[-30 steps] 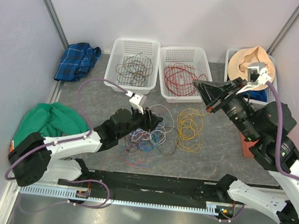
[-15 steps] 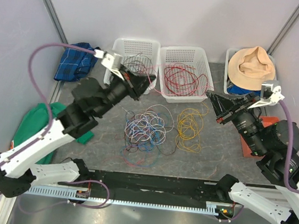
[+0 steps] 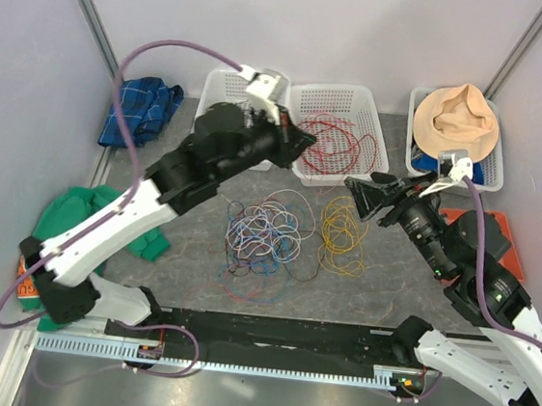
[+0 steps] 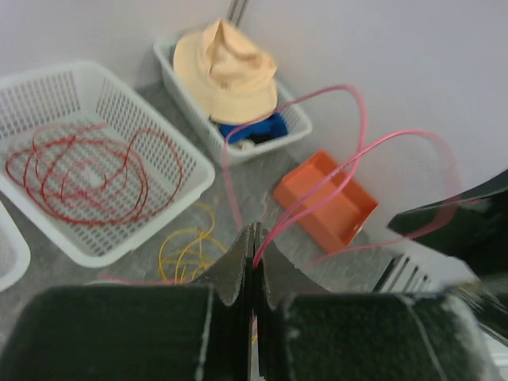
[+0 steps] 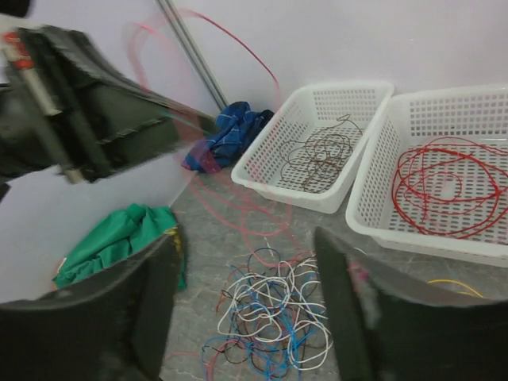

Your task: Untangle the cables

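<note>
A tangle of blue, white, red and dark cables (image 3: 263, 231) lies mid-table, with a yellow cable (image 3: 343, 232) coiled to its right. My left gripper (image 3: 302, 138) is raised over the baskets and shut on a thin red cable (image 4: 359, 119), which loops out from the closed jaws (image 4: 254, 230). In the right wrist view that red cable (image 5: 238, 198) is a blur trailing down toward the tangle (image 5: 278, 317). My right gripper (image 3: 354, 194) hangs open right of the tangle, nothing between its fingers (image 5: 246, 238). Red cables (image 3: 331, 143) fill the middle basket.
Three white baskets stand at the back: the left one (image 3: 220, 86) holds brown cables, the right one (image 3: 416, 131) a tan hat. An orange tray (image 3: 486, 231) sits at right, a blue plaid cloth (image 3: 140, 112) and a green cloth (image 3: 85, 222) at left.
My left gripper shut on a red cable at the tangle, then lifted it up and back toward the baskets. My right gripper opened and dropped toward the table's middle.
</note>
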`<state>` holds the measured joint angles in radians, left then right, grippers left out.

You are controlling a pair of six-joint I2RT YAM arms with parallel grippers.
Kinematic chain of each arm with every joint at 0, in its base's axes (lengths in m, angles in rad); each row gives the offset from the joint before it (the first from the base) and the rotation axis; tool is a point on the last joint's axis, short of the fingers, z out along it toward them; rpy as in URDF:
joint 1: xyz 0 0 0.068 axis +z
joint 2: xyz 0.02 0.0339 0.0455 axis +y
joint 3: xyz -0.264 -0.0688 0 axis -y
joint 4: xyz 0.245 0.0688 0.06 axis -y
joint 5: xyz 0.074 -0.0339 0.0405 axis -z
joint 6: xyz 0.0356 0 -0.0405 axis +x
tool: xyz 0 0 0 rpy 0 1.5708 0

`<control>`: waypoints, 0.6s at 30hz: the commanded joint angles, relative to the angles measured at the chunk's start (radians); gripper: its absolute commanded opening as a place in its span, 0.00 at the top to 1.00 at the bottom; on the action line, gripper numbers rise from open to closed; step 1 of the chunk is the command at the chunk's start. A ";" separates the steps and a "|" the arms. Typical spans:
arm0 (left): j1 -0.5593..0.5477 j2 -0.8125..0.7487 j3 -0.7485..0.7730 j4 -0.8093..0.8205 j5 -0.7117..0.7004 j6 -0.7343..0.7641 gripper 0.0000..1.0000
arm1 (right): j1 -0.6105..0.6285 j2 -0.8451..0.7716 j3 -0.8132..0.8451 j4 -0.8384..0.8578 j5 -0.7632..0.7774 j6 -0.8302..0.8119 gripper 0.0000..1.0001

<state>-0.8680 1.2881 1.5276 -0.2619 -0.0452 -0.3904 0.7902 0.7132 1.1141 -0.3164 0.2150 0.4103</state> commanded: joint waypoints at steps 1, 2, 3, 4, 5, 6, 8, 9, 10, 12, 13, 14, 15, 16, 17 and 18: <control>0.017 0.135 0.139 -0.077 0.037 0.016 0.98 | 0.004 0.028 0.013 0.005 0.064 -0.005 0.14; 0.024 0.193 0.160 -0.079 0.042 0.009 0.98 | 0.004 0.034 0.016 -0.003 0.073 -0.008 0.10; 0.041 0.221 0.180 -0.077 0.069 -0.016 0.98 | 0.004 0.038 0.024 -0.006 0.090 -0.013 0.07; 0.050 0.247 0.222 -0.077 0.082 -0.024 0.98 | 0.006 0.038 0.026 -0.009 0.104 -0.016 0.02; 0.058 0.304 0.244 -0.077 0.097 -0.030 0.98 | 0.004 0.035 0.029 -0.012 0.110 -0.021 0.02; 0.079 0.330 0.268 -0.077 0.106 -0.044 0.98 | 0.004 0.034 0.027 -0.012 0.125 -0.030 0.02; 0.102 0.390 0.345 -0.079 0.142 -0.064 0.98 | 0.004 0.020 0.023 -0.013 0.144 -0.033 0.02; 0.124 0.451 0.376 -0.082 0.148 -0.067 0.98 | 0.003 0.016 0.017 -0.015 0.155 -0.039 0.02; 0.135 0.480 0.434 -0.083 0.153 -0.068 0.98 | 0.004 0.009 0.012 -0.012 0.176 -0.038 0.02; 0.171 0.577 0.497 -0.096 0.172 -0.080 0.98 | 0.004 -0.012 -0.008 -0.013 0.199 -0.039 0.02; 0.184 0.608 0.559 -0.099 0.183 -0.087 0.98 | 0.004 -0.018 -0.017 -0.013 0.222 -0.036 0.02; 0.196 0.646 0.592 -0.102 0.198 -0.102 0.98 | 0.004 -0.033 -0.028 -0.010 0.233 -0.031 0.02; 0.220 0.681 0.626 -0.108 0.209 -0.111 0.98 | 0.004 -0.040 -0.051 -0.012 0.236 -0.027 0.02; 0.231 0.753 0.691 -0.109 0.220 -0.122 0.98 | 0.004 -0.044 -0.062 -0.010 0.245 -0.018 0.02; 0.241 0.789 0.725 -0.109 0.237 -0.139 0.98 | 0.004 -0.053 -0.072 -0.010 0.250 -0.013 0.02; 0.257 0.824 0.761 -0.114 0.248 -0.143 0.98 | 0.004 -0.054 -0.094 -0.010 0.251 -0.007 0.02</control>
<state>-0.6609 1.9766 2.1418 -0.3676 0.1211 -0.4644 0.7902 0.6758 1.0706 -0.3363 0.4061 0.3897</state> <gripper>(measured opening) 0.029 0.979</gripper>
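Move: The pink cable hangs from the left hand's shut fingers. The right white basket, holding the red cable, lies roughly 31 cm ahead, 10 cm to the right and 40 cm below; the left white basket is about 32 cm ahead and 18 cm left. The remaining tangle lies nearly level fore and aft, 7 cm left, and the yellow cable 12 cm right. From the right hand, the right basket is some 36 cm straight ahead. The pink cable is carried high towards the right white basket, still pinched in the left hand, which swings about 18 cm forward with roughly 7 cm to the right and 7 cm down, the sinking coming early, before it runs on mostly forward. Its wrist tips down some 10 degrees. The already empty right hand opens the rest of the way, eases a few centimetres right and turns clockwise. ##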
